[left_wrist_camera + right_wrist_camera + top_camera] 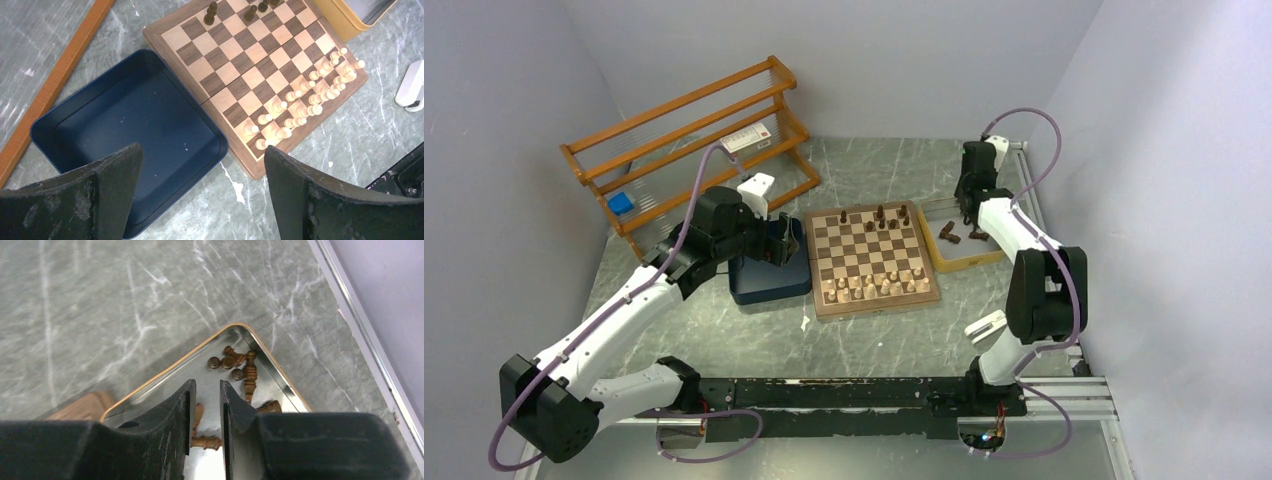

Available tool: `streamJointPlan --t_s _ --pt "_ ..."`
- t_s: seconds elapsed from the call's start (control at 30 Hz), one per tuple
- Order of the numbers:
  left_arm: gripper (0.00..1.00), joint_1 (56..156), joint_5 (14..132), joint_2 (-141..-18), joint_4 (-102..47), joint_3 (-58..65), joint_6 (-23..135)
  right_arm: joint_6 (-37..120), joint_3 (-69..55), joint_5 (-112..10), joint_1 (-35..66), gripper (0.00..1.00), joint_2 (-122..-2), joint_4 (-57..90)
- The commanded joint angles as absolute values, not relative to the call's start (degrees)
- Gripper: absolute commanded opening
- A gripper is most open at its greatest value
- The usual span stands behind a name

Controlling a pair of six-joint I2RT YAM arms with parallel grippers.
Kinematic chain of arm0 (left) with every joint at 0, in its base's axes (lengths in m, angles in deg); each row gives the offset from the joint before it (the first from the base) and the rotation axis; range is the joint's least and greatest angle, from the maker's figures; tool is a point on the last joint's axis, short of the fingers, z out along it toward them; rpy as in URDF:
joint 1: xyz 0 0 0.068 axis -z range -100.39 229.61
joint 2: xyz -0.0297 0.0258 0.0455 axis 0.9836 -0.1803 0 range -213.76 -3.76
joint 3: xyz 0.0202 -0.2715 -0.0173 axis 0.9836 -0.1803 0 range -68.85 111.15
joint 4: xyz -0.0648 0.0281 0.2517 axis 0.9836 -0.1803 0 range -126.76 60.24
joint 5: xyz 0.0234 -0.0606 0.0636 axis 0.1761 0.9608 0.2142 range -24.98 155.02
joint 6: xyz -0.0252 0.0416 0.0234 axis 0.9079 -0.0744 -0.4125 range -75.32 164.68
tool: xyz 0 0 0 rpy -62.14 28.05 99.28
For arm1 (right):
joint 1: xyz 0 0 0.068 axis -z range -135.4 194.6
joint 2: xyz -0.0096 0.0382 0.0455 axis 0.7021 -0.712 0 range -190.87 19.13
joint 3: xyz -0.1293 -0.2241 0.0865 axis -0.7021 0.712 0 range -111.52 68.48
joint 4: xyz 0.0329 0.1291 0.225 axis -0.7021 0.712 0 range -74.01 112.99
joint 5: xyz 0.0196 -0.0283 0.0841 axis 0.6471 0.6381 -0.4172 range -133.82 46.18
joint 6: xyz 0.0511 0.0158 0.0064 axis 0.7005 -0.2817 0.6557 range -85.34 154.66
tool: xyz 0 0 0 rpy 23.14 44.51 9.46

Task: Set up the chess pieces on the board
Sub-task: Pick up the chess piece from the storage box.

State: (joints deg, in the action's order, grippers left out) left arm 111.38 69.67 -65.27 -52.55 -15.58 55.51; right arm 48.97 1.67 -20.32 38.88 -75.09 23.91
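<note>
The board point(874, 258) lies mid-table, with several dark chess pieces point(879, 215) standing on its far rows. More dark chess pieces point(250, 372) lie loose in the yellow tray point(265, 350) to the right of the board. My right gripper point(206, 387) hangs low over that tray, its jaws a narrow gap apart. One dark piece point(206, 442) lies crosswise under the gap, passing beneath the fingers. My left gripper point(202, 155) stands wide open and holds nothing, above the far right part of the dark blue tray point(125, 115) left of the board point(240, 65).
Pale cream chessmen point(300, 100) fill the board's near rows. A wooden rack point(694, 130) stands at the back left. A small white object point(986, 326) lies by the right arm's base. Walls close in on the left, back and right.
</note>
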Motion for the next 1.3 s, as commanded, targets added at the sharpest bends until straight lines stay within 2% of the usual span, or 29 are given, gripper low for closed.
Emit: streamJointPlan --t_s 0.0,0.3,1.27 --pt "0.95 111.8 68.3 -65.2 -52.8 -15.7 54.0 47.4 3.2 -20.5 41.8 0.28 -78.8 19.0" --pt "0.95 111.8 68.9 -63.2 -52.5 -16.0 53.4 45.1 4.3 -24.3 44.4 0.29 -83.8 12.6" --pt "0.95 111.8 68.9 -63.8 -52.2 -15.9 53.4 42.0 -0.1 -26.0 46.8 0.28 -92.8 12.4"
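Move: The dark chess piece the right hand goes for is in the storage box's far right corner cluster, about 4 cm ahead, 5 cm right and 12 cm below. Two lying clumps of dark pieces are some 6 cm nearer than it, one about 5 cm to its left, the other roughly 1 cm to its right. From the left hand that piece lies around 20 cm ahead, 44 cm right and 18 cm lower. The right hand sinks about 10 cm and shifts some 5 cm right onto the corner cluster, fingers staying part-open. ##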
